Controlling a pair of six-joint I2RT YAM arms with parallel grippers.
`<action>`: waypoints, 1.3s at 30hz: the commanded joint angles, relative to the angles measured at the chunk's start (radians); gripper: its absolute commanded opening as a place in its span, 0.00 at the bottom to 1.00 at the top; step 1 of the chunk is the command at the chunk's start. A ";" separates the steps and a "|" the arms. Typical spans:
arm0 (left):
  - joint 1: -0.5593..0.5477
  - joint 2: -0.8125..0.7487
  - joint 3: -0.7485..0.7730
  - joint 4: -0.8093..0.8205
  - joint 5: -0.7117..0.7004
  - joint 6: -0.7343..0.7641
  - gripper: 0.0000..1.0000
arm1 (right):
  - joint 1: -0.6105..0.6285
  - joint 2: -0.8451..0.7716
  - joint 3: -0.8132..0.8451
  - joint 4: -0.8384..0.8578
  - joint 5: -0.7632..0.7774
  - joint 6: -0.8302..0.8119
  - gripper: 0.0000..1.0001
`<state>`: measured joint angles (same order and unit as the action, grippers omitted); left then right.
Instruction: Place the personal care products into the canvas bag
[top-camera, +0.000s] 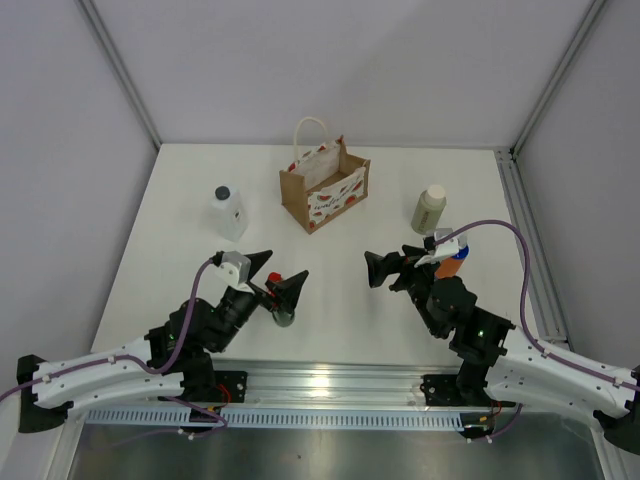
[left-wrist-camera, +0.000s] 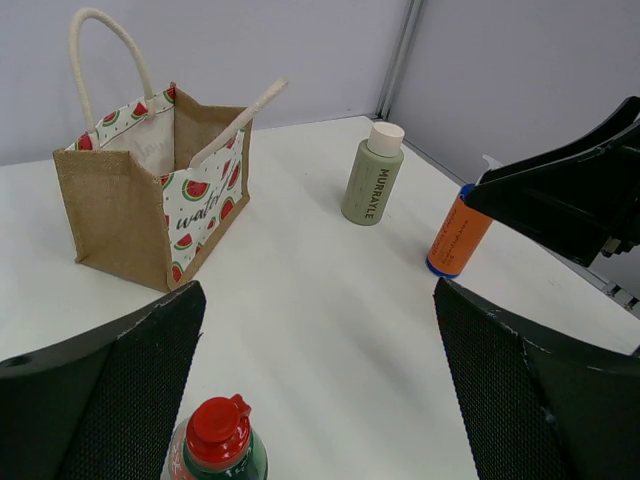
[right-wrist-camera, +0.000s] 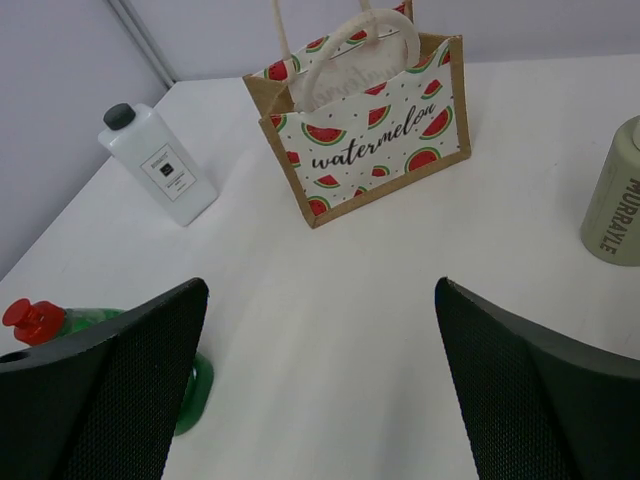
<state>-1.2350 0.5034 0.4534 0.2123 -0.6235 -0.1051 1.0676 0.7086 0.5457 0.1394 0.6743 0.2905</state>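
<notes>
The canvas bag (top-camera: 325, 188) stands open at the back middle; it also shows in the left wrist view (left-wrist-camera: 130, 200) and the right wrist view (right-wrist-camera: 370, 130). The translucent white bottle (top-camera: 229, 212) stands to its left. The beige-olive bottle (top-camera: 429, 209) stands to its right. The orange bottle (top-camera: 452, 262) stands partly hidden behind my right arm. The dark green bottle with the red cap (left-wrist-camera: 218, 440) stands just below my left gripper (top-camera: 280, 275), near its left finger; the gripper is open and empty. My right gripper (top-camera: 390, 265) is open and empty over bare table.
A metal rail runs along the table's right edge (top-camera: 525, 240). Grey walls close in the back and both sides. The two grippers point toward the back and inward across the middle of the white table (top-camera: 340, 320).
</notes>
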 joint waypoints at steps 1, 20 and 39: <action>-0.007 -0.002 -0.001 0.038 0.013 -0.007 0.99 | 0.005 0.005 0.022 0.032 0.044 -0.005 0.99; -0.007 -0.009 -0.027 0.076 -0.093 0.022 0.99 | -0.170 0.132 0.246 -0.361 0.356 -0.074 0.99; -0.007 -0.031 -0.027 0.056 -0.116 0.013 0.99 | -0.667 0.207 0.094 -0.348 0.051 0.050 1.00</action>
<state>-1.2350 0.4751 0.4282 0.2413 -0.7063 -0.1009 0.4480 0.9039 0.6537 -0.2756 0.8139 0.3214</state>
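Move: From the right hand, the orange bottle stands about 9 cm ahead and 18 cm to the right, its middle some 20 cm below. The green MURRAYLE bottle is roughly 15 cm farther out than the orange bottle and 5 cm to the left of it, at much the same height. From the left hand, the orange bottle lies around 13 cm ahead, 50 cm to the right and 22 cm below. The open right hand sweeps about 20 cm right, turning 40 degrees clockwise, then dips over the orange bottle. ##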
